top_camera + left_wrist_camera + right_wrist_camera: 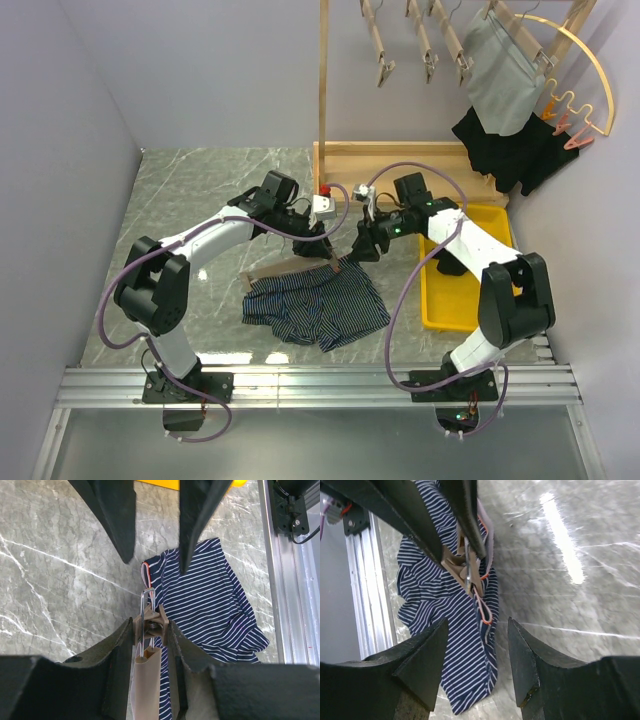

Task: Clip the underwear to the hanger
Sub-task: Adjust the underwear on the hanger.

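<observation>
The navy white-striped underwear (pixel 315 305) lies crumpled on the marble table, with one waistband corner lifted. A tan clip hanger (pixel 283 268) lies across its upper left edge. My left gripper (pixel 328 240) is shut on the hanger's clip (pixel 151 622), squeezing it from both sides, with the hanger bar (pixel 146 680) between its fingers. The orange-trimmed waistband (pixel 488 611) hangs at that clip (pixel 465 566); whether the clip grips it, I cannot tell. My right gripper (pixel 358 248) is open and empty, close beside the clip and above the underwear (pixel 445 630). Its fingers (pixel 116 515) show in the left wrist view.
A yellow tray (pixel 432 300) sits at the right under my right arm. A wooden rack post (pixel 323 100) stands behind, with clip hangers, a hung grey garment (pixel 498 70) and a black garment (pixel 510 150). An aluminium rail (pixel 300 385) runs along the near edge.
</observation>
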You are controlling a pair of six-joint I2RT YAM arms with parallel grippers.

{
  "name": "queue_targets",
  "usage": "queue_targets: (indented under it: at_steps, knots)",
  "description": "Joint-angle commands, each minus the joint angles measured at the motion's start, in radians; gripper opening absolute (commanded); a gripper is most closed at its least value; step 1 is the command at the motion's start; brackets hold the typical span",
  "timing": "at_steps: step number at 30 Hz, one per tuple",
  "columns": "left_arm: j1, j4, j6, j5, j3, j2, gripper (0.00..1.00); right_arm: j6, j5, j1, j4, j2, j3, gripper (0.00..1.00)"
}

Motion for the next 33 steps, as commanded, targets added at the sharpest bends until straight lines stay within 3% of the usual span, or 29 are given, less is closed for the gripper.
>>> queue_targets:
  at_steps: [1, 6, 9, 15, 19, 22, 33]
  knots:
    - [-0.001, -0.01, 0.018, 0.033, 0.028, -0.001, 0.2, -0.039, 0.003, 0.022, 0.035, 0.005, -0.028, 0.58]
    - [-0.001, -0.012, 0.015, 0.037, 0.033, 0.007, 0.2, -0.028, 0.018, 0.036, 0.061, 0.017, -0.039, 0.57]
    - [-0.001, -0.009, 0.012, 0.039, 0.035, 0.01, 0.2, -0.025, 0.015, 0.039, 0.065, 0.02, -0.033, 0.47]
    - [-0.002, -0.007, 0.008, 0.048, 0.038, 0.018, 0.18, 0.004, 0.008, 0.051, 0.11, -0.007, -0.037, 0.17]
    - [-0.001, -0.007, 0.003, 0.047, 0.036, 0.019, 0.1, -0.001, -0.003, 0.056, 0.105, -0.013, -0.036, 0.01]
    - [-0.001, -0.007, 0.0, 0.048, 0.038, 0.022, 0.0, -0.005, -0.005, 0.056, 0.101, -0.022, -0.037, 0.0]
    - [0.039, 0.03, -0.065, 0.094, 0.038, 0.033, 0.0, -0.001, -0.015, 0.054, 0.102, -0.039, -0.044, 0.0]
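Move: From the open right gripper, the free corner of the underwear's waistband is about 2 cm to the left, 1 cm back and 2 cm lower. The hanger clip is some 5 cm left, 1 cm back and 2 cm lower; the hanger bar's middle is roughly 16 cm left, 4 cm back and 4 cm lower; most of the cloth is about 10 cm left, 12 cm back and 9 cm lower. From the left gripper, already holding the clip, that corner is about 3 cm right, level fore and aft and 2 cm lower. Lower the open right gripper about 2 cm, easing it slightly left and back until the waistband corner sticking out beside the hanger clip is between its pads, then shut the fingers fully and pinch it. Keep the pinch and raise the hand a mere half centimetre. Keep the left gripper closed on the clip, almost in place. ##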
